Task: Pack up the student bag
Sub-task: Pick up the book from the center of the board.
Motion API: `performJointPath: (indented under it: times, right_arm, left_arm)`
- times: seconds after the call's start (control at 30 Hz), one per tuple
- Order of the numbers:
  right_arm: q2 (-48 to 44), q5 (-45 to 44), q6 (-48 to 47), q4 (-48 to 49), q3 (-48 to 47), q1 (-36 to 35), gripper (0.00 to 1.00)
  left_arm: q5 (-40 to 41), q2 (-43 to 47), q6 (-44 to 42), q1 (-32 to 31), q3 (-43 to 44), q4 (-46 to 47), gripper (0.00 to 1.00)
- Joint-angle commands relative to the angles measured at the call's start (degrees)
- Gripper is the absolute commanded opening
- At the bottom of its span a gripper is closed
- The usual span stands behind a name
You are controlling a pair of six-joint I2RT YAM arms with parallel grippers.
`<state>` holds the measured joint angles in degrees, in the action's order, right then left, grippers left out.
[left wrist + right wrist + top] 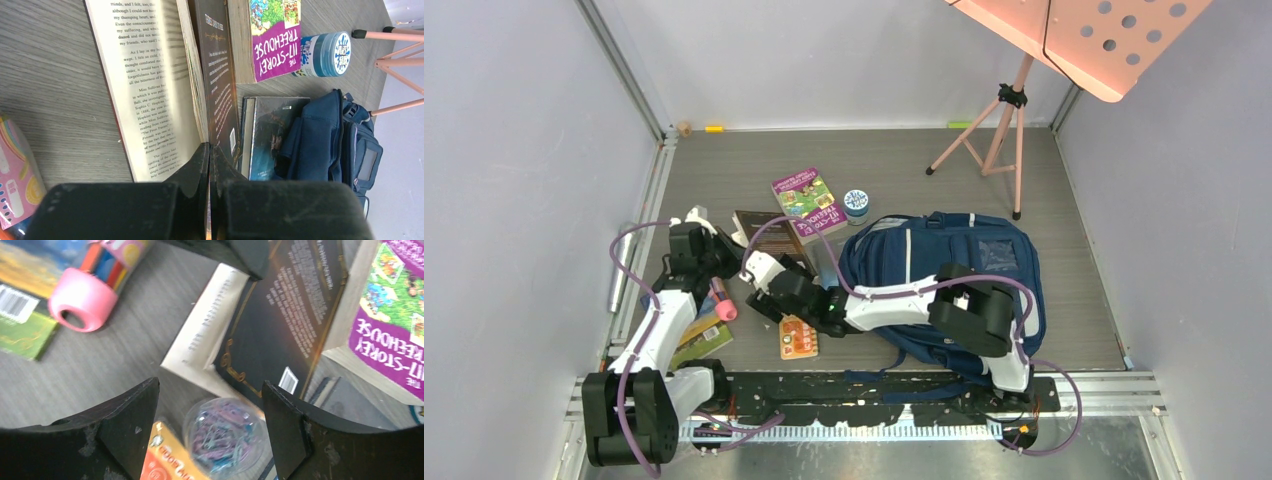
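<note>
The student bag (944,275) is a navy backpack lying flat at the right, also at the right edge of the left wrist view (320,140). My left gripper (209,150) is shut. Its tips rest at the near edge of a dark book (217,75) whose cover stands up off the printed pages (145,90); nothing shows between the fingers. From above, the left gripper (727,250) sits just left of that book (759,232). My right gripper (209,387) is open above a clear round tub of paper clips (225,435), one finger on each side of it, not touching.
A purple Treehouse book (807,203) and a blue jar (856,204) lie behind the dark book. A bluish book (270,135) lies against the bag's mouth. An orange card (798,337), a pink tube (723,300) and a green book (704,340) lie near the arms. A pink music stand (1004,120) stands at the back right.
</note>
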<state>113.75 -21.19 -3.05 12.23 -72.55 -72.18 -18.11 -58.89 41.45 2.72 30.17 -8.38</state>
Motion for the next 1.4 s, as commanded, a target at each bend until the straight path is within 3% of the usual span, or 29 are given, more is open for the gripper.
performJointPath:
  times: [0.0, 0.17, 0.2, 0.27, 0.33, 0.37, 0.43, 0.63, 0.83, 1.0, 1.2, 1.37]
  right_arm:
    - [2.1, -9.1, -3.9, 9.2, -3.0, 0.6, 0.80]
    - [5.9, -11.9, -7.8, 11.6, -5.5, 0.8, 0.76]
    - [6.9, -11.7, -8.1, 11.9, -6.0, 0.8, 0.71]
    - [8.3, -11.6, -9.0, 12.6, -7.2, 1.0, 0.57]
    - [9.5, -12.4, -10.7, 13.3, -8.1, 1.1, 0.35]
    - [9.6, -13.2, -11.1, 14.0, -8.4, 1.1, 0.19]
    - [9.1, -14.6, -11.8, 15.5, -8.0, 1.1, 0.04]
    - [5.7, -17.9, -12.0, 18.8, -5.6, 1.2, 0.00]
    - [1.5, -17.8, -9.3, 20.2, -2.0, 1.2, 0.00]
    - [-0.6, -15.5, -8.8, 21.0, 0.6, 0.7, 0.00]
    - [-0.3, -14.0, -10.1, 20.3, 0.8, -0.3, 0.00]
    - [0.0, -13.4, -10.2, 19.6, 0.4, -0.8, 0.00]
  left_arm:
    - [-2.2, 0.3, 0.5, 0.4, 1.5, 3.5, 0.00]
    - [-2.5, 0.2, 0.7, 0.5, 1.8, 3.1, 0.00]
    - [-2.5, 0.2, 0.7, 0.4, 1.7, 3.0, 0.00]
    - [-2.6, 0.3, 0.7, 0.5, 1.8, 2.7, 0.00]
    - [-2.6, 0.6, 0.5, 0.6, 1.9, 2.1, 0.00]
    - [-2.4, 0.8, 0.3, 0.8, 2.1, 1.6, 0.00]
    - [-1.2, 1.3, -0.3, 1.3, 2.7, -0.2, 0.00]
    - [2.5, 2.9, -0.8, 3.2, 5.5, -5.2, 0.51]
    - [2.6, 1.5, 1.6, 3.2, 5.1, -4.9, 0.84]
    - [0.4, -3.0, 5.0, 3.2, 3.6, 2.8, 0.91]
    - [-5.4, -11.3, 6.7, 3.3, 5.4, 10.6, 0.92]
    - [-5.9, -12.7, 8.3, 3.3, 5.2, 12.5, 0.92]
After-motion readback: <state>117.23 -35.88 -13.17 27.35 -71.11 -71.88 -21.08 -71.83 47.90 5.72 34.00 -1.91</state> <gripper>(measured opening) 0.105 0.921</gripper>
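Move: The half-open brown book's middle is about 7 cm ahead of the open right hand, 1 cm to its left and 3 cm lower; the clear jar lies 1 cm back and 4 cm right, the orange notebook 10 cm back and 5 cm right. From the left hand, shut at the book's raised edge, the book's middle is 5 cm right, 4 cm lower, and the purple book 8 cm ahead, 13 cm right. The right hand drives forward about 5 cm into the near end of the book's raised half and pinches it, then lifts some 3 cm and eases right, fingers having tipped up about 15 degrees. With that grip made, the left hand opens wide, backing 2 cm left and up off the edge, then goes forward and down to straddle the raised half. ##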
